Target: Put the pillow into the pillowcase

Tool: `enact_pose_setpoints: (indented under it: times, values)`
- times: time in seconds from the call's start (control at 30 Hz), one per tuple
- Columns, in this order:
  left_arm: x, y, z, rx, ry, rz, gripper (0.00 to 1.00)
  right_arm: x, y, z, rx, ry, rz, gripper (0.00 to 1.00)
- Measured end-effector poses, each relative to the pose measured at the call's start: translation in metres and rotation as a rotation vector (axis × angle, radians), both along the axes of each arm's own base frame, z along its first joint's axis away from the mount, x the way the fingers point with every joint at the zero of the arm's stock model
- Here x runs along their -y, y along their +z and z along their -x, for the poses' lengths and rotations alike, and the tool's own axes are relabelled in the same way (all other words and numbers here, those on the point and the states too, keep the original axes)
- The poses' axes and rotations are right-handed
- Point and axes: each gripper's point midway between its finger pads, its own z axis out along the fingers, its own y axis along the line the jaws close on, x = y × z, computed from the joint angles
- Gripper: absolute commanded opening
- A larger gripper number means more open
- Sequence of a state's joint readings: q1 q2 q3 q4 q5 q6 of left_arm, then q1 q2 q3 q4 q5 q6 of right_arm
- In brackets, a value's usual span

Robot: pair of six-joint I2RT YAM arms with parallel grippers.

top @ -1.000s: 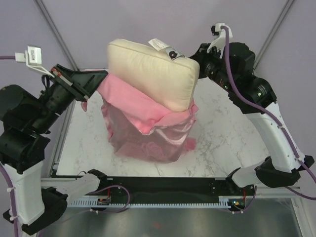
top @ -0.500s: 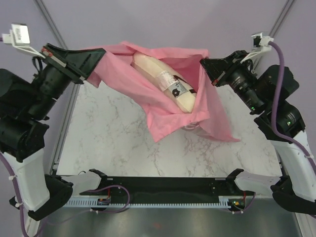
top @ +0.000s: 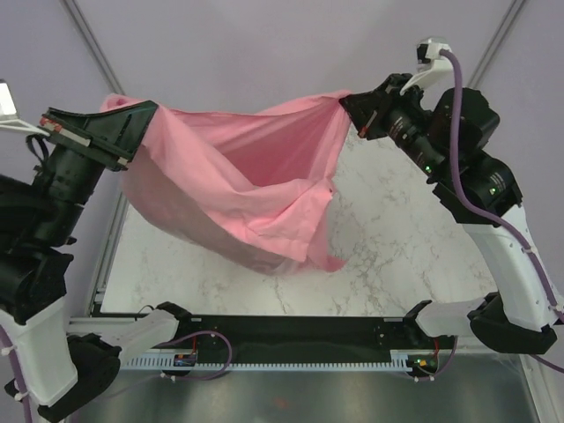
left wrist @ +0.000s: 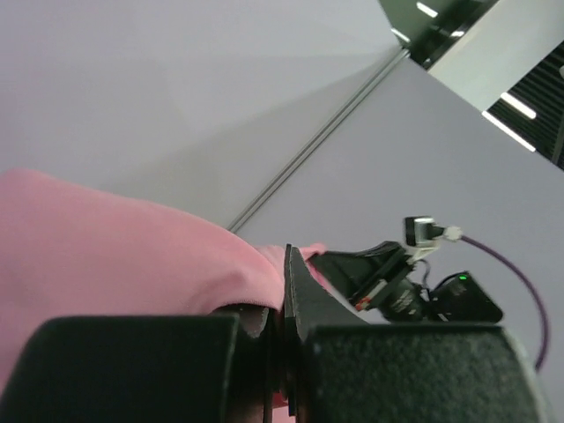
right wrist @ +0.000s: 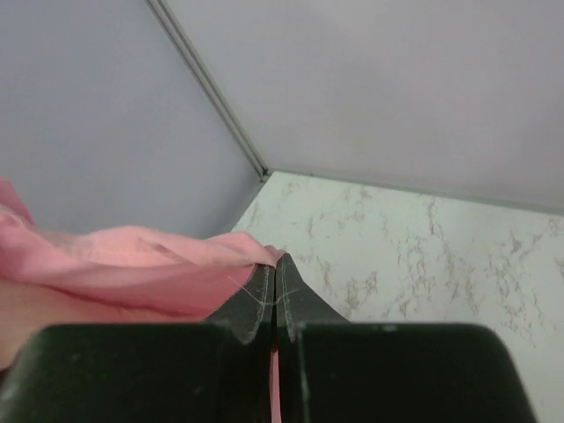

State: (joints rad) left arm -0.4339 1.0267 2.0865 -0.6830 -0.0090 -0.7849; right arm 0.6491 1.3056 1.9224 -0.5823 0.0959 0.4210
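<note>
The pink pillowcase hangs in the air, stretched between my two grippers and sagging like a hammock over the marble table. My left gripper is shut on its left upper corner. My right gripper is shut on its right upper corner. The pillow does not show; the sagging fabric hides whatever lies in it. In the left wrist view, pink pillowcase fabric bunches beside the closed left gripper. In the right wrist view, the pillowcase cloth is pinched in the right gripper.
The table's left edge runs beside the left arm. Slanted metal frame poles stand at the back corners against the purple walls. The arms' bases and a black rail line the near edge.
Both grippers have risen and pulled apart, lifting the pillowcase a little higher and stretching it taut. The cream pillow, on show earlier, has dropped out of sight in the pink fabric.
</note>
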Motion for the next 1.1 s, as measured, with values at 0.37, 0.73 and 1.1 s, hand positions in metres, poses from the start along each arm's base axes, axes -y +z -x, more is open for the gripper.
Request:
enact_pose_setpoints:
  times: [0.37, 0.73, 1.1]
  values:
    - [0.071, -0.075, -0.110, -0.256, -0.103, -0.129, 0.02, 0.071, 0.068, 0.007, 0.178, -0.275, -0.016, 0.00]
    - [0.065, -0.119, -0.097, -0.361, -0.100, -0.172, 0.02, 0.069, 0.037, 0.022, 0.148, -0.206, 0.031, 0.00]
    - [0.007, -0.065, 0.043, -0.062, -0.144, -0.018, 0.02, 0.069, 0.045, 0.095, 0.191, 0.030, -0.012, 0.00]
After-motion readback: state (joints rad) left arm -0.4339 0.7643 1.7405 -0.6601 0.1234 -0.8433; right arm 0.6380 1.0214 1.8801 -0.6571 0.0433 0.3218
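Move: Both hands already hold the pillowcase rim high over the table, roughly 29 cm apart. The pillow, inside the case and mostly hidden, hangs some 20 cm below, about 4 cm back and 10 cm right of the left hand, and 6 cm back and 18 cm left of the right. The mouth's middle lies about 3 cm back of the right hand, 15 cm to its left and 6 cm lower. Keeping both rim grips, left dips about 13 cm forward-down, then swings back; right lifts outward 8 cm, then draws back. ##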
